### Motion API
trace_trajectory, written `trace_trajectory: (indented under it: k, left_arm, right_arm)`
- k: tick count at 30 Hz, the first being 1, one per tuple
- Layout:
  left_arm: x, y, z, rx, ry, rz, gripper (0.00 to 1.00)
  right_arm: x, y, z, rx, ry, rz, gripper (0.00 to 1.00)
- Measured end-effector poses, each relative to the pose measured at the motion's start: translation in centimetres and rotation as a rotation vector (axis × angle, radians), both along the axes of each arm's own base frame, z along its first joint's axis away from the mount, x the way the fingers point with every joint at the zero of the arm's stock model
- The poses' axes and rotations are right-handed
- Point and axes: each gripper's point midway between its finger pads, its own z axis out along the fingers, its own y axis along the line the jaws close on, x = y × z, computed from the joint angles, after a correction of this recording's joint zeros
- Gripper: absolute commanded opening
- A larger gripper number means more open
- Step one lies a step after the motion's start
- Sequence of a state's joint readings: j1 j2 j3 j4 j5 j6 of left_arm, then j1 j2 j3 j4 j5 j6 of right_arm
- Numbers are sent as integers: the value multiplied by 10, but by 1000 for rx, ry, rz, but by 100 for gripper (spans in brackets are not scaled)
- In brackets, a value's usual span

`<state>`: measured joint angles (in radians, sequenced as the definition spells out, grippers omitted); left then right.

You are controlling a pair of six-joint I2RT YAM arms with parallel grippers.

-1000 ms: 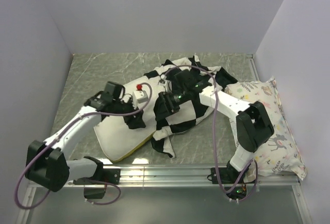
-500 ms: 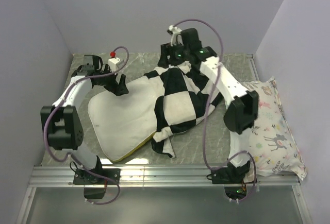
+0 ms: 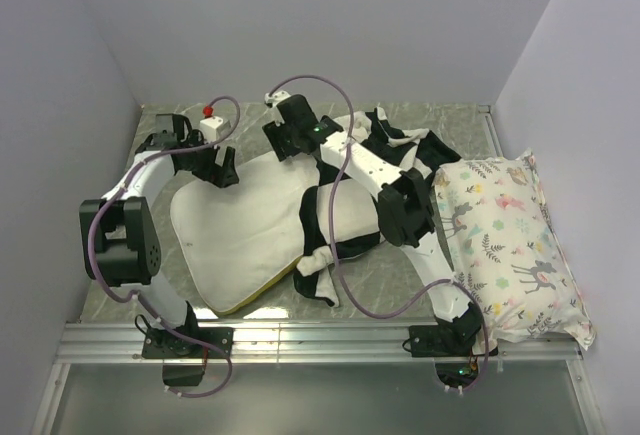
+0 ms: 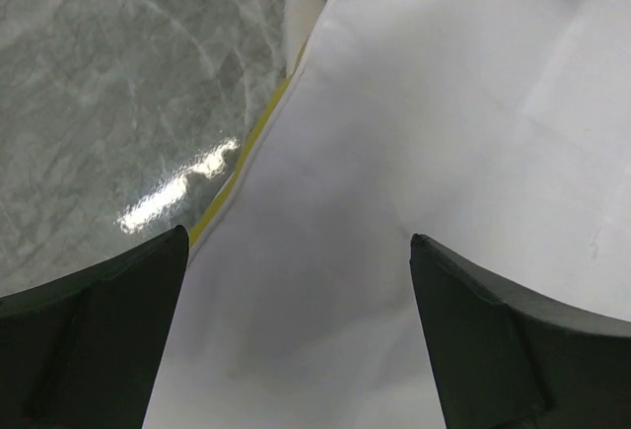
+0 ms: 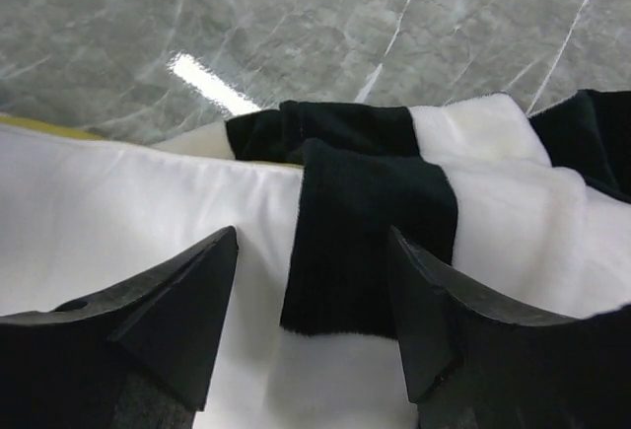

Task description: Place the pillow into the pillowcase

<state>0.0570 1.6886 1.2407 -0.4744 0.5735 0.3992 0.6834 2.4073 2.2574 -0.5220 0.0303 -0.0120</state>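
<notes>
The white pillow (image 3: 240, 230) with a yellow band lies flat at centre left. The checkerboard pillowcase (image 3: 405, 150) lies crumpled over the pillow's right end and behind it. My left gripper (image 3: 222, 170) is open and empty just above the pillow's far left corner. In the left wrist view the white pillow (image 4: 444, 133) fills the space under my left gripper (image 4: 296, 281). My right gripper (image 3: 285, 145) is open above the pillow's far edge. In the right wrist view a black square of the pillowcase (image 5: 370, 242) lies on the pillow (image 5: 128, 212) between my right gripper's (image 5: 314, 251) fingers, which are not closed on it.
A white pillow printed with deer and plants (image 3: 510, 245) lies along the right wall. The grey marble table (image 3: 170, 256) shows at the left and behind the pillow. Walls close in on the left, back and right.
My right arm has swung left from the far centre to the pillow's far edge. The pillowcase has not shifted and covers as much of the pillow as before. My left gripper has moved to the pillow's far left corner.
</notes>
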Motion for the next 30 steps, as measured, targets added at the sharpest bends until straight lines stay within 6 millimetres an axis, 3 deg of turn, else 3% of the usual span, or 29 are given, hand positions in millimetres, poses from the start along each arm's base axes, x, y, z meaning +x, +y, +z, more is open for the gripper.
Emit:
trace_trajectory:
  k: [5,10,14,16,17,19,21,24,27,30]
  left_arm:
    - [0,11,-9,19,5,34,99]
    - [5,13,-18,34,-5,24,99]
    - [7,13,-46,43,41,-6,97]
    - [8,11,-58,34,70,-23,90]
    - [9,10,-61,26,78,-34,84]
    - [10,5,-61,5,89,-59,52]
    - [10,0,-56,-22,94,-90,14]
    - [8,-10,-47,-69,78,-140,0]
    - [4,-21,-36,-122,56,-177,0]
    - [-4,-40,-13,-175,14,-223,0]
  right_arm:
    - [16,-4,-13,-41,-55,-62,61]
    - [28,-8,-6,-39,-112,-105,60]
    - [36,-8,-5,-48,-149,-110,36]
    - [37,-7,-11,-58,-150,-104,30]
    - [38,-6,-13,-60,-150,-100,19]
    - [38,-5,-20,-71,-145,-80,1]
    - [36,-2,-23,-65,-135,-64,0]
    - [30,6,-22,-27,-110,-29,0]
    - [20,17,-18,44,-60,16,0]
    - [6,27,1,134,-7,49,0]
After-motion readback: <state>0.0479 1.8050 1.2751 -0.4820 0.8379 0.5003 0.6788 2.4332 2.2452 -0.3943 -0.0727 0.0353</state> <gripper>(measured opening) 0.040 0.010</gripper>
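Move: My left hand hangs open over the pillow's far edge: the stretch I pinch next is about 6 cm below and 1 cm ahead. From there the pillowcase's far rim lies some 7 cm ahead and 14 cm to the right. For my right hand that black rim is about 3 cm ahead, 1 cm right and 2 cm lower; the case's bunched near hem is roughly 31 cm back and 9 cm right, some 8 cm down. My left hand sinks about 6 cm onto the pillow's far edge, shuts its wide fingers on the white cover, then lifts about 5 cm and draws it right towards the case. Meanwhile my right hand reaches 4 cm forward and slightly down, closes on the black far rim of the pillowcase, and comes back, left and up. ##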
